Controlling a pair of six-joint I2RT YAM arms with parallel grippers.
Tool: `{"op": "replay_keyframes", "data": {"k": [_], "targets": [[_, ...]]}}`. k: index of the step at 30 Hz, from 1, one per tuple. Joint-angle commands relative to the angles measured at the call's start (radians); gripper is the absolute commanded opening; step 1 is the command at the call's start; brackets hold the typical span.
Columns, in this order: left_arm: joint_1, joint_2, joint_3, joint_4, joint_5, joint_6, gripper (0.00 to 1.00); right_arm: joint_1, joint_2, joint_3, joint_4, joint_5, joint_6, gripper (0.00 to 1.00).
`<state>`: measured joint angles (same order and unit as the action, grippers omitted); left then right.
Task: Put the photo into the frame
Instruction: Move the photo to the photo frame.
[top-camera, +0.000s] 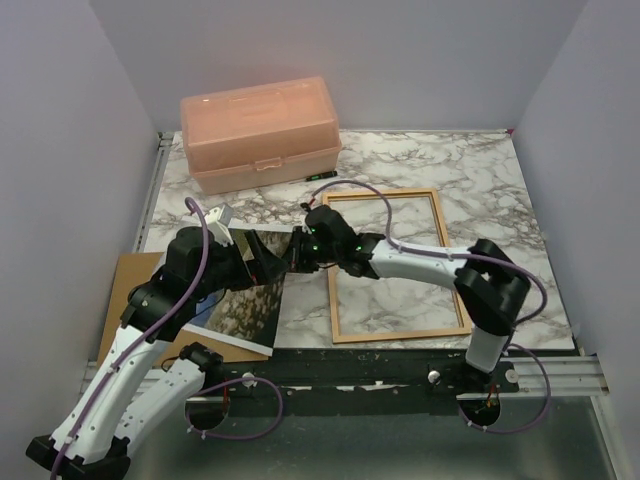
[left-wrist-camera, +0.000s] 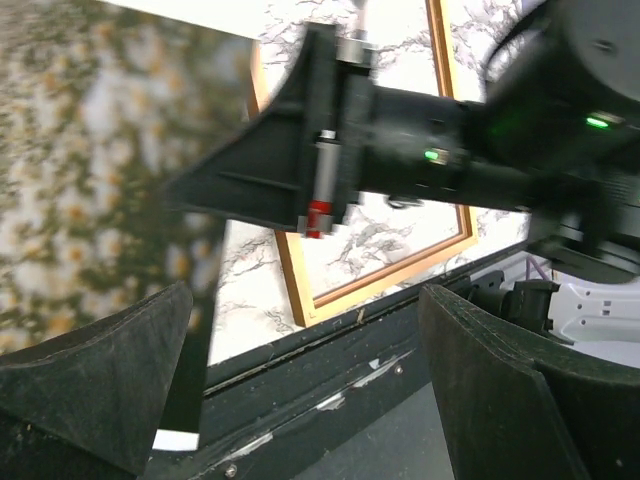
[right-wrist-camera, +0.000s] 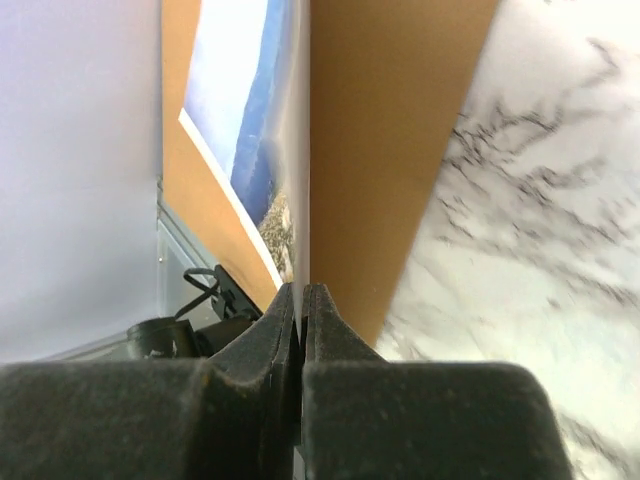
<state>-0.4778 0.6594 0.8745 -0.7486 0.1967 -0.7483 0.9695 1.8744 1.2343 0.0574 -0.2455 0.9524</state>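
The photo (top-camera: 248, 305) lies tilted at the table's left, partly over a brown backing board (top-camera: 125, 285). My right gripper (top-camera: 296, 250) reaches left across the table and is shut on the photo's right edge. In the right wrist view its pads (right-wrist-camera: 285, 310) pinch the sheet edge-on, with the sky and meadow side (right-wrist-camera: 250, 120) to the left. The orange-brown frame (top-camera: 380, 194) lies flat on the marble to the right. My left gripper (top-camera: 262, 262) hovers open beside the photo, whose flowery part (left-wrist-camera: 90, 180) runs past its left finger (left-wrist-camera: 110, 380).
A pink plastic box (top-camera: 260, 130) stands at the back left. The backing board (right-wrist-camera: 390, 150) lies under the photo. The table's black front rail (left-wrist-camera: 330, 380) runs under my left gripper. Grey walls close in both sides.
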Motion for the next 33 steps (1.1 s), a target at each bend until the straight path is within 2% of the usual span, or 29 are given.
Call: {"op": "replay_keyframes", "data": {"k": [1, 6, 12, 15, 17, 20, 24, 25, 33], "targets": [[0.005, -0.002, 0.011, 0.023, 0.041, -0.016, 0.99, 0.003, -0.172, -0.142, -0.177, 0.199, -0.018, 0.0], [0.007, 0.009, -0.023, 0.053, 0.059, -0.036, 0.99, 0.004, -0.443, -0.385, -0.264, 0.347, 0.104, 0.01], [0.007, 0.043, -0.033, 0.068, 0.066, -0.038, 0.98, 0.003, -0.76, -0.669, -0.255, 0.366, 0.27, 0.04], [0.008, 0.061, -0.058, 0.087, 0.069, -0.043, 0.99, 0.003, -0.874, -0.735, -0.305, 0.374, 0.286, 0.09], [0.007, 0.08, -0.074, 0.1, 0.071, -0.047, 0.98, 0.003, -0.916, -0.745, -0.351, 0.373, 0.274, 0.19], [0.007, 0.115, -0.086, 0.11, 0.072, -0.048, 0.99, 0.003, -0.949, -0.73, -0.422, 0.383, 0.249, 0.52], [0.007, 0.153, -0.099, 0.12, 0.064, -0.043, 0.98, 0.003, -0.958, -0.68, -0.509, 0.423, 0.216, 0.89], [0.007, 0.162, -0.103, 0.119, 0.059, -0.041, 0.98, 0.003, -0.951, -0.668, -0.53, 0.437, 0.209, 0.95], [0.008, 0.231, -0.087, -0.001, -0.092, 0.005, 0.98, 0.004, -0.808, -0.483, -0.684, 0.578, 0.084, 1.0]]}}
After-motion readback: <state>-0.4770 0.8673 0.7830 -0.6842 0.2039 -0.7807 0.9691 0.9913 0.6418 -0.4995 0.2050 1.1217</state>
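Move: The photo's right edge is already pinched in the right hand; the photo's middle lies about 20 cm left of that hand, some 7 cm back and 7 cm below. The photo frame it is headed for has its middle roughly 30 cm to the right, about level and 9 cm lower. The brown backing board lies about 33 cm left and 11 cm back, 9 cm down. From the open left hand, the photo's middle is some 17 cm left, 2 cm back and 18 cm below. The photo is hauled by its edge off the backing board towards the photo frame: the right hand sweeps about 23 cm right and 8 cm back, turning some 25 degrees clockwise, then slows and opens wide to let the photo go. The left hand, open throughout, hovers and then sinks about 7 cm over the photo, tipping down. ##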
